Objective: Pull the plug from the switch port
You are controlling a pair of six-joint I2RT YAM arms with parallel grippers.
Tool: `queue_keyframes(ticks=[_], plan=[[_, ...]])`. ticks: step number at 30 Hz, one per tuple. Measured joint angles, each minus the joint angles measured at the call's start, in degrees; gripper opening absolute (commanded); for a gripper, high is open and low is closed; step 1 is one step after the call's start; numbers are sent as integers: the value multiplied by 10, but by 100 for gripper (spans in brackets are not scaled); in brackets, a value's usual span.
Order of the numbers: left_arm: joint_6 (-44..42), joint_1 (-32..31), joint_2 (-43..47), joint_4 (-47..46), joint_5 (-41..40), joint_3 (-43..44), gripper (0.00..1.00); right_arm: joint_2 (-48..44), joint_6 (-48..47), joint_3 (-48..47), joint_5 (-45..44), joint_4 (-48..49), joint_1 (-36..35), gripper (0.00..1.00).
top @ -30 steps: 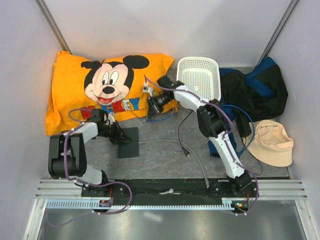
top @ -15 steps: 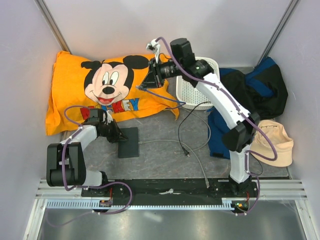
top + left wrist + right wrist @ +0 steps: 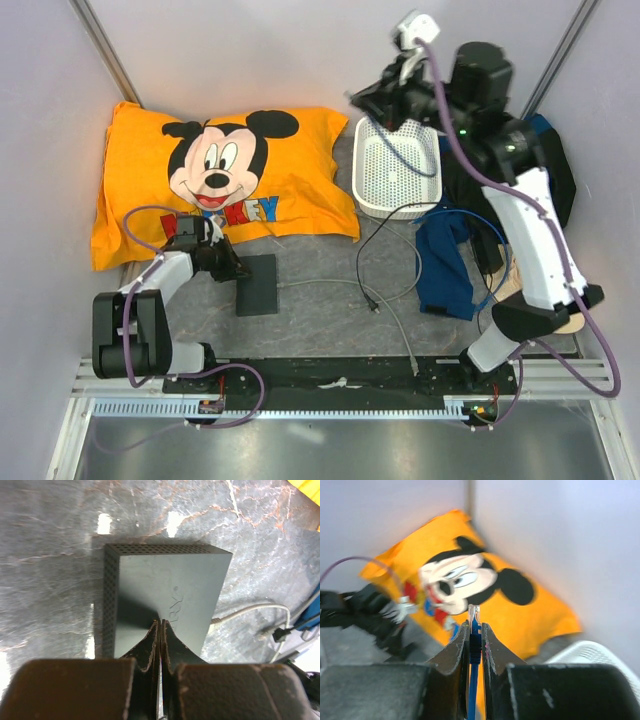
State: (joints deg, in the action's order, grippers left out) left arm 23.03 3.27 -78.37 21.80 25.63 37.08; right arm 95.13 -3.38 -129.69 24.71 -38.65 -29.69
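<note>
The switch port (image 3: 260, 286) is a flat dark-grey box lying on the table in front of the pillow; in the left wrist view its top face (image 3: 170, 580) fills the middle. My left gripper (image 3: 238, 272) (image 3: 160, 624) is shut, its tips resting on the box's top. My right gripper (image 3: 362, 100) (image 3: 475, 626) is raised high over the basket's far left corner. It is shut on a clear plug (image 3: 474, 614) with a blue cable (image 3: 398, 152) trailing down from it. This plug is well clear of the box.
A grey cable (image 3: 345, 284) (image 3: 250, 612) ends at the box's right side. A white basket (image 3: 384, 196) stands at the back, an orange Mickey pillow (image 3: 220, 180) to its left, a dark bag (image 3: 505, 195) and blue cloth (image 3: 445, 265) on the right. A black cord (image 3: 366, 262) loops mid-table.
My right arm has swung up and to the right, from over the pillow's edge to above the basket, carrying the blue cable's plug. The left arm has stayed on the box.
</note>
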Motion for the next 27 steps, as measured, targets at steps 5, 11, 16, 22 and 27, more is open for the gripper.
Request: queue_keyframes(ticks=[5,11,16,22,27], plan=[[-2,0,22,-10,-11,-17,2,-50,-25,11,-56,5,84,0],[-2,0,21,-16,-9,-19,2,-119,-97,155,-136,-2,111,0],[-2,2,11,-28,4,-18,2,-150,-143,319,-196,-15,112,0],[-2,2,10,-33,5,-19,2,-147,-147,447,-206,-35,112,0],[-2,2,21,-42,4,-28,2,-128,-128,478,-199,-13,112,0]])
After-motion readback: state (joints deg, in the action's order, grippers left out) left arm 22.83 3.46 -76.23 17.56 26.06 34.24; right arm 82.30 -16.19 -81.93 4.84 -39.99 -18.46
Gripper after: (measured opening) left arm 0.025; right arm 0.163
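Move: The blue cable's freed plug is already in the right fingers, high in the air, with the blue cloth about 18 cm to the right, 6 cm back and nearly 50 cm below. The white basket's middle is some 18 cm ahead, 7 cm right and 46 cm down; the power adapter, roughly level fore and aft, is 28 cm right and 49 cm down. From the left hand, the cloth is about 47 cm right, 1 cm ahead and 3 cm lower. The blue cable's plug, still pinched in the right fingers, is swung quickly rightward about 15 cm with a slight rise, then lowered towards the blue cloth, ending some 26 cm lower than it began. The wrist tips the fingers from nearly level to a steep downward slant and turns them about 30 degrees clockwise; the grip stays shut on the plug. ##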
